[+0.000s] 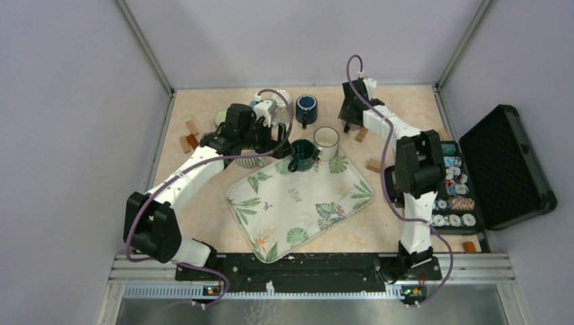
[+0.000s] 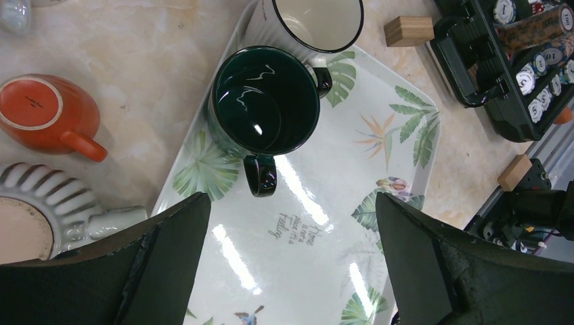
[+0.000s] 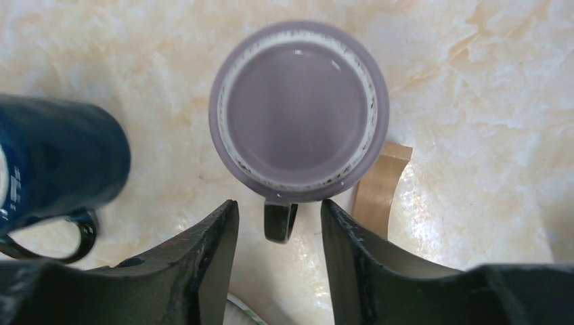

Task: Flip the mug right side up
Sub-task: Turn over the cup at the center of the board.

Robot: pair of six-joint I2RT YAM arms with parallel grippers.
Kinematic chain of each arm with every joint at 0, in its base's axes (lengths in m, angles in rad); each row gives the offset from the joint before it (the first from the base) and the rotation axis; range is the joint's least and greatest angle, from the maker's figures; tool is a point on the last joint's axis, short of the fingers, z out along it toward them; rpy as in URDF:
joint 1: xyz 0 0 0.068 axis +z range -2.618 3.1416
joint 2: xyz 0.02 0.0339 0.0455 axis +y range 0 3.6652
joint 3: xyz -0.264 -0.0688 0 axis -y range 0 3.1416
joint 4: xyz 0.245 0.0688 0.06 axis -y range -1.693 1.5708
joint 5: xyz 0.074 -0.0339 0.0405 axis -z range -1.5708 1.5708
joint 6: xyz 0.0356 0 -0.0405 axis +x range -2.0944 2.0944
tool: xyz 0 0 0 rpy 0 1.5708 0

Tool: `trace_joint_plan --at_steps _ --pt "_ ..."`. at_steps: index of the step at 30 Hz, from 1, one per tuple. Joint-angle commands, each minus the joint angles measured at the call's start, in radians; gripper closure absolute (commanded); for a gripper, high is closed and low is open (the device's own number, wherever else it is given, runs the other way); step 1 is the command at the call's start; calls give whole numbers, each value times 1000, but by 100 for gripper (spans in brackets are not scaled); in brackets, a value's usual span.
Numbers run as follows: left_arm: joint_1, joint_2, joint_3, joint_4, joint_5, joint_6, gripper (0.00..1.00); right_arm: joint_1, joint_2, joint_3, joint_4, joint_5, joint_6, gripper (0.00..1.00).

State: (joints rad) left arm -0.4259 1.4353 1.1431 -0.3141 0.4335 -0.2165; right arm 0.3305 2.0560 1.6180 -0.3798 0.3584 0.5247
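A purple mug (image 3: 298, 112) stands upside down on the marble table, its unglazed base ring facing up. Its dark handle (image 3: 279, 222) points toward my right gripper (image 3: 279, 204) and lies between the two fingers, with a gap on each side. The right gripper is partly open. In the top view my right gripper (image 1: 350, 122) is at the back of the table and covers this mug. My left gripper (image 2: 291, 203) is wide open and holds nothing, hovering over the leaf-print tray (image 2: 298, 230) near a dark green mug (image 2: 265, 101).
A blue mug (image 3: 54, 162) sits just left of the purple one, and a wooden block (image 3: 379, 186) lies to its right. A white mug (image 2: 318, 20) is on the tray. An orange mug (image 2: 47, 112) and a striped mug (image 2: 40, 203) stand inverted. An open chip case (image 1: 501, 162) is at the right.
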Motion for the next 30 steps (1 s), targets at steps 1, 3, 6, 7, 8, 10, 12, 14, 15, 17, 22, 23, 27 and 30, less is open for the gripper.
trace_joint_plan --at_steps 1,3,6,7,8,10,12,14,15,17,22,23,27,30 --pt "4 -3 -8 48 28 -11 2 -7 35 98 -46 70 72 54" --pt "4 -3 -9 46 28 -11 2 -7 55 122 -60 70 81 54" --pt "5 -3 -8 47 27 -11 2 -6 81 153 -82 67 89 55" --pt "5 -3 -8 46 27 -11 2 -6 85 154 -80 63 90 55" --pt "6 -3 -8 46 27 -11 2 -7 86 154 -76 61 90 55" --pt "6 -4 -8 46 27 -11 2 -7 91 156 -71 59 89 55" --pt "6 -4 -8 46 28 -11 2 -7 98 164 -74 60 92 56" --pt "7 -4 -9 47 28 -11 2 -6 104 169 -75 62 95 57" --pt "7 -4 -9 46 28 -11 2 -7 106 172 -74 63 98 59" --pt "8 -4 -9 46 28 -11 2 -8 110 178 -74 66 102 60" --pt "9 -4 -8 49 29 -12 2 -9 133 203 -82 56 105 66" --pt "9 -5 -8 47 29 -12 2 -9 136 207 -83 54 106 67" --pt "9 -6 -9 48 29 -12 2 -10 144 216 -83 50 106 73" --pt "10 -5 -9 48 29 -14 2 -13 147 220 -85 50 104 81"
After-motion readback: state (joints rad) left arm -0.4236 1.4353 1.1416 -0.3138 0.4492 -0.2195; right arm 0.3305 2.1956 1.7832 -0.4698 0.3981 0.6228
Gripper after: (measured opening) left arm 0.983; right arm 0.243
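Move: The mauve mug stands bottom up just ahead of the right hand, its middle about 6 cm forward, 2 cm right and 4 cm lower, with its handle pointing back between the open fingers. From this hand, the navy mug is some 13 cm left and 5 cm ahead, the cream mug 7 cm left and 8 cm back, and the wooden block 6 cm right and 1 cm back. From the left hand, the mauve mug lies roughly 12 cm ahead and 21 cm right. The right hand first eases forward with a slight rise of about 1 cm, then sinks beside the upturned mauve mug's wall and creeps forward again, ending some 2 cm farther out and 2 cm lower, turned about 5 degrees clockwise. Its fingers, already either side of the handle, go from half open to about a quarter open and close in on the handle from left and right until they seem to pinch it. ##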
